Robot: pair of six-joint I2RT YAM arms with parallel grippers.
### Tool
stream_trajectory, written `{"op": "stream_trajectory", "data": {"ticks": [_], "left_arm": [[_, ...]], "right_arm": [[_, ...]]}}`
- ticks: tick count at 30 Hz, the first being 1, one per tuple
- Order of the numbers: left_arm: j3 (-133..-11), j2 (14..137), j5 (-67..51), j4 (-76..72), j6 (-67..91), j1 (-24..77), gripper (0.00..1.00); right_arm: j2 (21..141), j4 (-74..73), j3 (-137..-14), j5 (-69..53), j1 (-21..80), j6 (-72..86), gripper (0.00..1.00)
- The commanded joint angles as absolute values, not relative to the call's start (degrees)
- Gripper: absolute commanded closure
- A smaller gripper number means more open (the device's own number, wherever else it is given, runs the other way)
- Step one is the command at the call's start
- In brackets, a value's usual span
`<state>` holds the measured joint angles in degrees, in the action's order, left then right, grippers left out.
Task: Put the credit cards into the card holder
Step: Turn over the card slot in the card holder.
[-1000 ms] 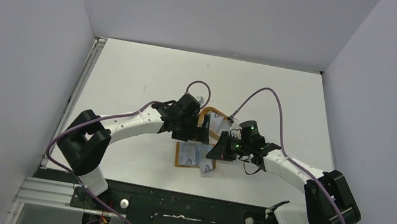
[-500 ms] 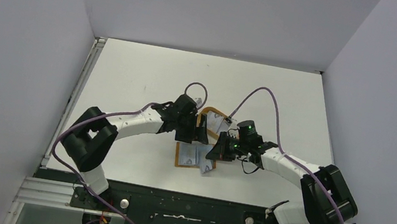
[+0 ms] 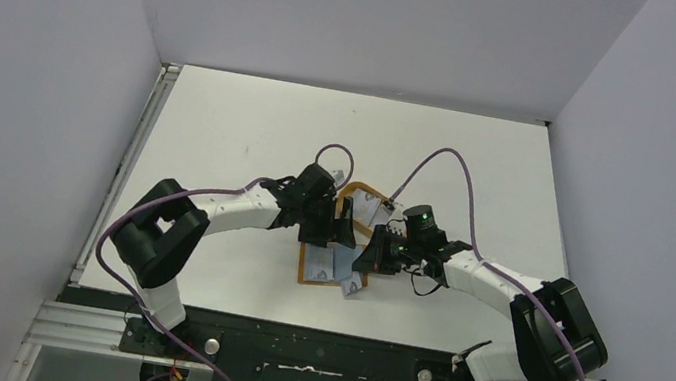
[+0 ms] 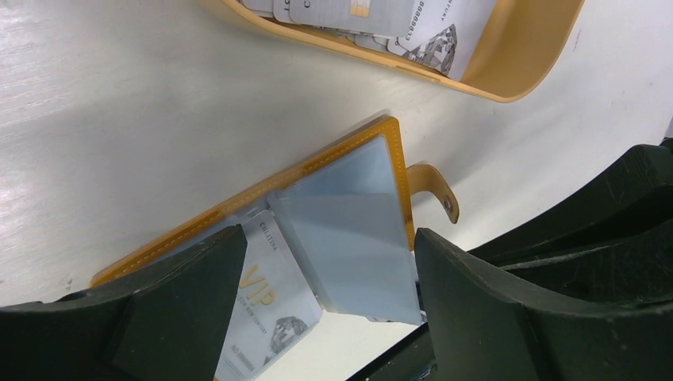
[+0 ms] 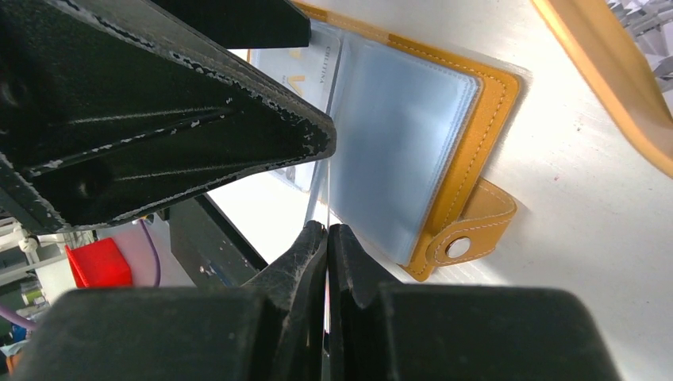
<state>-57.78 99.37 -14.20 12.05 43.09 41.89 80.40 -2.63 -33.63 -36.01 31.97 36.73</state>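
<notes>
The card holder (image 3: 310,267) lies open near the table's front, orange-brown with clear pockets (image 5: 397,135) and a snap tab (image 5: 468,234). My right gripper (image 5: 327,228) is shut on the outer edge of one clear pocket leaf (image 4: 349,230) and holds it raised. My left gripper (image 4: 329,238) is open, one finger on each side of that leaf, with nothing gripped. One of the credit cards, white with gold "VIP" print (image 4: 274,305), lies on the holder's left page. More credit cards (image 4: 397,20) lie in the tray. In the top view both grippers (image 3: 336,234) (image 3: 366,258) meet over the holder.
A tan-rimmed oval tray (image 4: 508,71) stands just behind the holder, also in the top view (image 3: 359,189). The black base rail (image 3: 320,350) runs along the table's near edge, close to the holder. Purple cables arch over both wrists.
My left gripper has come down and nearer, over the holder, and its jaws have narrowed a little. The right gripper has stayed shut in nearly the same place.
</notes>
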Motion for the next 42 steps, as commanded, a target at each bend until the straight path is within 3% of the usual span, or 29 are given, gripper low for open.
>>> {"op": "stream_trajectory", "data": {"ticks": [1, 8, 30, 38, 42], "left_arm": [[-58.8, 99.9, -13.8, 9.5, 42.9, 41.6, 0.22], [-59.5, 100.8, -13.0, 10.0, 42.9, 41.5, 0.23], [-59.1, 101.3, -12.9, 10.7, 42.3, 41.6, 0.64], [-59.4, 101.6, -12.9, 10.7, 42.1, 41.6, 0.66], [-59.6, 101.9, -13.0, 10.7, 42.2, 41.6, 0.66]], "right_arm": [[79.5, 0.3, -33.5, -35.3, 32.1, 35.7, 1.0], [79.2, 0.6, -33.5, -35.9, 32.2, 35.6, 1.0], [77.4, -2.3, -33.9, -34.3, 32.4, 35.2, 1.0], [64.1, -15.5, -35.6, -26.6, 32.3, 31.7, 1.0], [61.4, -21.5, -38.6, -30.7, 32.6, 29.7, 1.0]]}}
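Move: The card slot page lies between the left hand's open fingers, its middle about 2 cm right, 1 cm back and 1 cm below; the VIP card is some 4 cm left, 3 cm back and 2 cm below, the card tray about 13 cm ahead, 8 cm right and 2 cm below. From the right hand, already pinching a card, the page lies about 4 cm left, level fore-and-aft, and 2 cm below. Left fingers sink 1 cm and pinch the page; then the right, still gripping its card, lifts about 4 cm, rightward. ##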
